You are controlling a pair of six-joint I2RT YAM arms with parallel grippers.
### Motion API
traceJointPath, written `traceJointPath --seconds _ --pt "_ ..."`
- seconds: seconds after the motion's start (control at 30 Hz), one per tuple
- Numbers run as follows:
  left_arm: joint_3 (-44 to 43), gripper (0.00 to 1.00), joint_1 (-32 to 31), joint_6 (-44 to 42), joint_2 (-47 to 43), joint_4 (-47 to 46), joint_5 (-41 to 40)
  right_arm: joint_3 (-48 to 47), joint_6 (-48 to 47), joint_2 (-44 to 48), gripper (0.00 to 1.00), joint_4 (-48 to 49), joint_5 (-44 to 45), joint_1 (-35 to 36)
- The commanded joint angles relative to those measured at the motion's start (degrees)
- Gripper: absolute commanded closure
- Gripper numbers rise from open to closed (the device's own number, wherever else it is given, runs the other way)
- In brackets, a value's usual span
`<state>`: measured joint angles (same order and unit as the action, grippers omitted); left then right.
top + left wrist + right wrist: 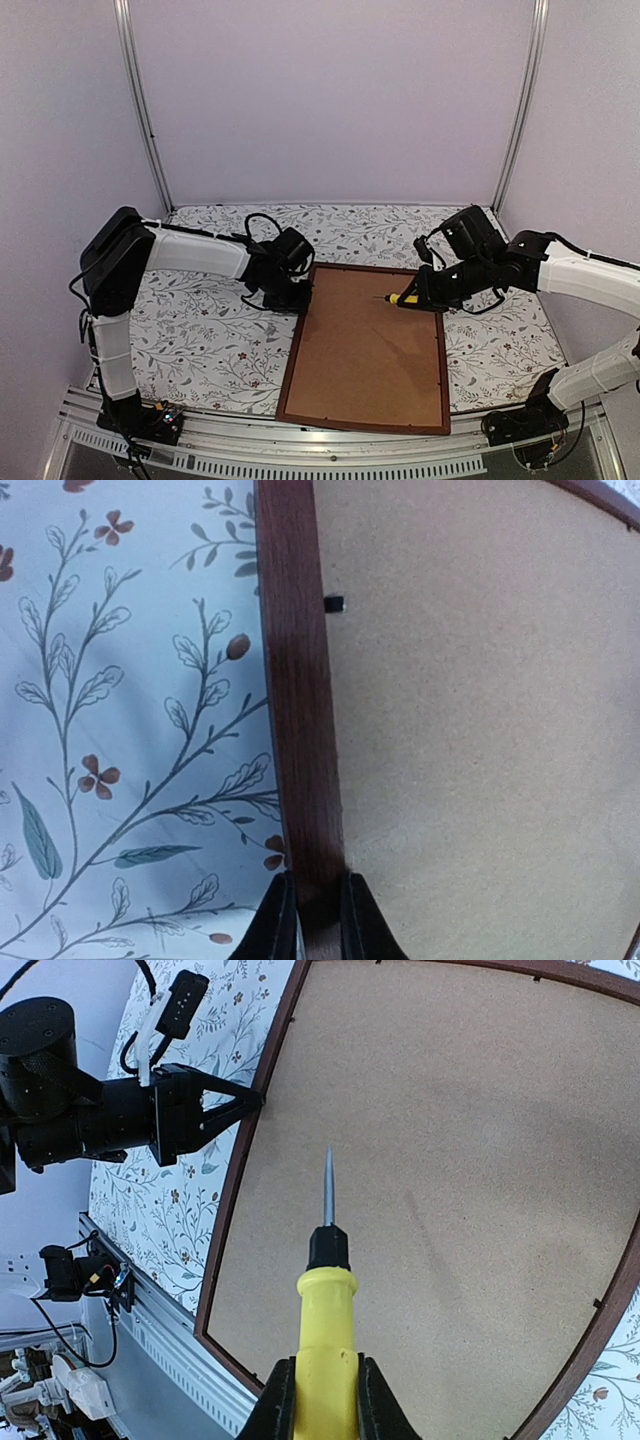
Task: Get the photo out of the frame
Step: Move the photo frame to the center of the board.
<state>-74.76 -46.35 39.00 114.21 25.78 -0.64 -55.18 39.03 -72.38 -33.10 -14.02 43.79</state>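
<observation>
The frame (291, 365) of dark reddish-brown wood lies face down on the floral tablecloth, its brown backing board (370, 345) facing up. The photo is hidden beneath that board. My left gripper (303, 297) is at the frame's upper left. In the left wrist view the left gripper (318, 910) is shut on the frame's left rail (300, 710), one finger on each side. My right gripper (326, 1400) is shut on a yellow-handled screwdriver (326, 1330). Its metal tip points over the backing board (470, 1160) toward the left rail.
A small black retaining tab (335, 604) sits at the inner edge of the left rail, and more tabs dot the frame's rim. The floral tablecloth (200, 330) covers the table. Metal posts and lilac walls enclose it, with an aluminium rail (330, 450) along the near edge.
</observation>
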Motion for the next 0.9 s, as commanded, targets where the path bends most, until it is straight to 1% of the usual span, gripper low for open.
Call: traceJointPath --seconds 0.0,0.3,0.37,0.47,0.57,0.7,0.77,0.87 --pt "1.50 0.92 0.24 0.11 -2.55 -0.98 2.52 0.96 0.25 -0.10 1.00 2.85 -2.67 -0.38" --pt "5.36 0.91 -0.85 2.96 -4.68 -3.02 3.55 0.45 -0.67 -2.73 1.00 5.49 -6.22 -0.41" --pt "5.82 0.87 -0.89 3.25 -5.18 -3.21 3.38 0.38 -0.86 -3.13 1.00 5.95 -6.65 -0.37" --pt "5.60 0.77 -0.81 3.03 -6.06 -2.99 2.83 0.16 -1.13 -3.59 1.00 6.35 -7.51 -0.38" --pt "4.62 0.70 -0.55 2.24 -7.38 -1.94 2.17 0.17 -1.38 -3.82 1.00 6.64 -8.01 -0.37" --pt "2.72 0.65 -0.16 0.57 -10.05 -0.40 1.56 0.31 -2.19 -3.44 1.00 7.66 -9.84 -0.39" --pt "2.01 0.65 -0.06 -0.74 -11.61 -0.32 2.15 0.37 -3.05 -3.15 1.00 8.33 -11.11 -0.40" --pt "2.12 0.62 -0.06 -3.13 -14.45 -1.91 5.30 0.02 -4.55 -2.87 1.00 8.80 -13.69 -0.48"
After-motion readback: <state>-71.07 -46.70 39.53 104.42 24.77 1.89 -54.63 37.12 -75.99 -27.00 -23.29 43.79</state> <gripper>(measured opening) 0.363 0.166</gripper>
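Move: The left hand already grips the photo frame's left rail; the frame's middle lies about 15 cm to its right, 9 cm back and roughly level in height. The frame's far left corner is some 12 cm ahead and 1 cm right. The yellow screwdriver hangs about 17 cm right, 7 cm back and 11 cm above. From the right hand, the frame's middle is about 5 cm left, level fore and aft, and 14 cm below. Left draws the frame's rail back about 2 cm, releases and rises 5 cm; right carries the screwdriver left. ##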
